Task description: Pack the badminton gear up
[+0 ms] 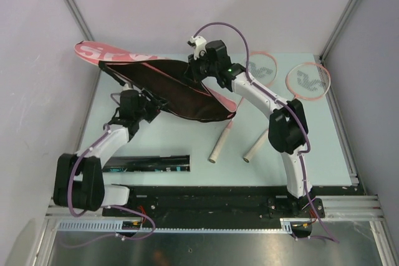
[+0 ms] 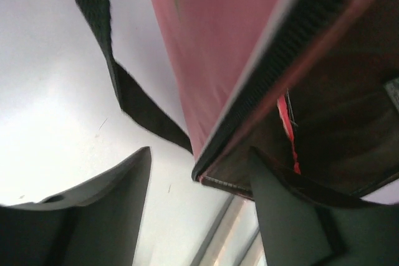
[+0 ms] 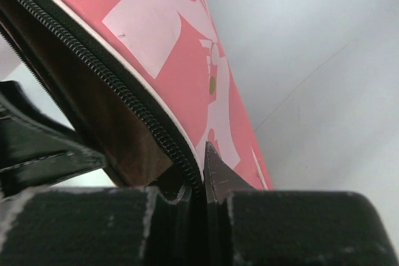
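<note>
The pink bag (image 1: 103,53) hangs lifted over the table with its dark inside (image 1: 174,91) gaping. My right gripper (image 1: 199,70) is shut on the bag's upper zipper edge (image 3: 140,101), and its fingertips (image 3: 215,175) pinch the rim. My left gripper (image 1: 148,105) is at the lower edge, open. In the left wrist view the bag's zippered corner (image 2: 215,169) sits between the spread fingers (image 2: 293,210). Two pink-rimmed rackets (image 1: 262,68) (image 1: 307,81) lie at the right, with their pale handles (image 1: 221,144) pointing toward me. A long black tube (image 1: 149,163) lies near the front.
A black strap (image 2: 109,48) dangles from the bag, to the left of my left gripper. Metal frame posts (image 1: 346,14) and grey walls enclose the table. The black base rail (image 1: 206,200) runs along the near edge.
</note>
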Robot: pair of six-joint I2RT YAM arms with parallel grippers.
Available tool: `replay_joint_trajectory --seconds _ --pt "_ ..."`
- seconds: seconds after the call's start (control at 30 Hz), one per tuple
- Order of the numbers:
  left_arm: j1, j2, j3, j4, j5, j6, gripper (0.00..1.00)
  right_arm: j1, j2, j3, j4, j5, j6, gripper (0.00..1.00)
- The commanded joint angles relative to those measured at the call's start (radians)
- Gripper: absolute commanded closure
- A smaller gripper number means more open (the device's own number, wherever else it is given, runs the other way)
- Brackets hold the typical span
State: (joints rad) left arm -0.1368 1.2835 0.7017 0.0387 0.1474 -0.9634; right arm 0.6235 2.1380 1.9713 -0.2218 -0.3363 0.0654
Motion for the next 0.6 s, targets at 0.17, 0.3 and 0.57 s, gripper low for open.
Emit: replay_joint_trajectory --seconds 0.17,0.3,0.57 --pt "-0.009 0.123 0.087 0.110 -0.057 -0.014 0.54 -0.018 -0.009 0.029 0.104 -0.125 0.103 1.00" --pt "-0.014 0.129 0.130 0.118 -0.089 0.034 0.60 -0.021 -0.004 0.024 0.122 -0.148 0.125 1.00" --pt "0.005 0.044 0.211 -0.014 -0.039 0.158 1.00 -0.079 0.043 0.055 0.087 -0.178 0.189 0.97"
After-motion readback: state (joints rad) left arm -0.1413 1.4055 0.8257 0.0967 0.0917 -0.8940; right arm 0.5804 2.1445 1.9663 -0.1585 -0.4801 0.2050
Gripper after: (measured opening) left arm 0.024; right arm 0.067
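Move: The bag's near zippered rim lies just off the left fingertips, about 3 cm ahead and 1 cm below, with no sideways offset. From the left hand, the rim part held in the right fingers is some 8 cm ahead, 13 cm right and 9 cm higher; the shuttlecock tube lies about 26 cm back, 5 cm left and 12 cm down. The near rim is roughly 5 cm back, 13 cm left and 10 cm below the right hand. The left fingers close from about three-quarters open to shut and pinch the bag's near zippered rim, the hand pushing forward about 4 cm, dipping some 2 cm, then lifting again to end slightly above its start. The right fingers keep their grip on the other rim, nearly in place, while that wrist turns about 10 degrees and eases up a centimetre. ##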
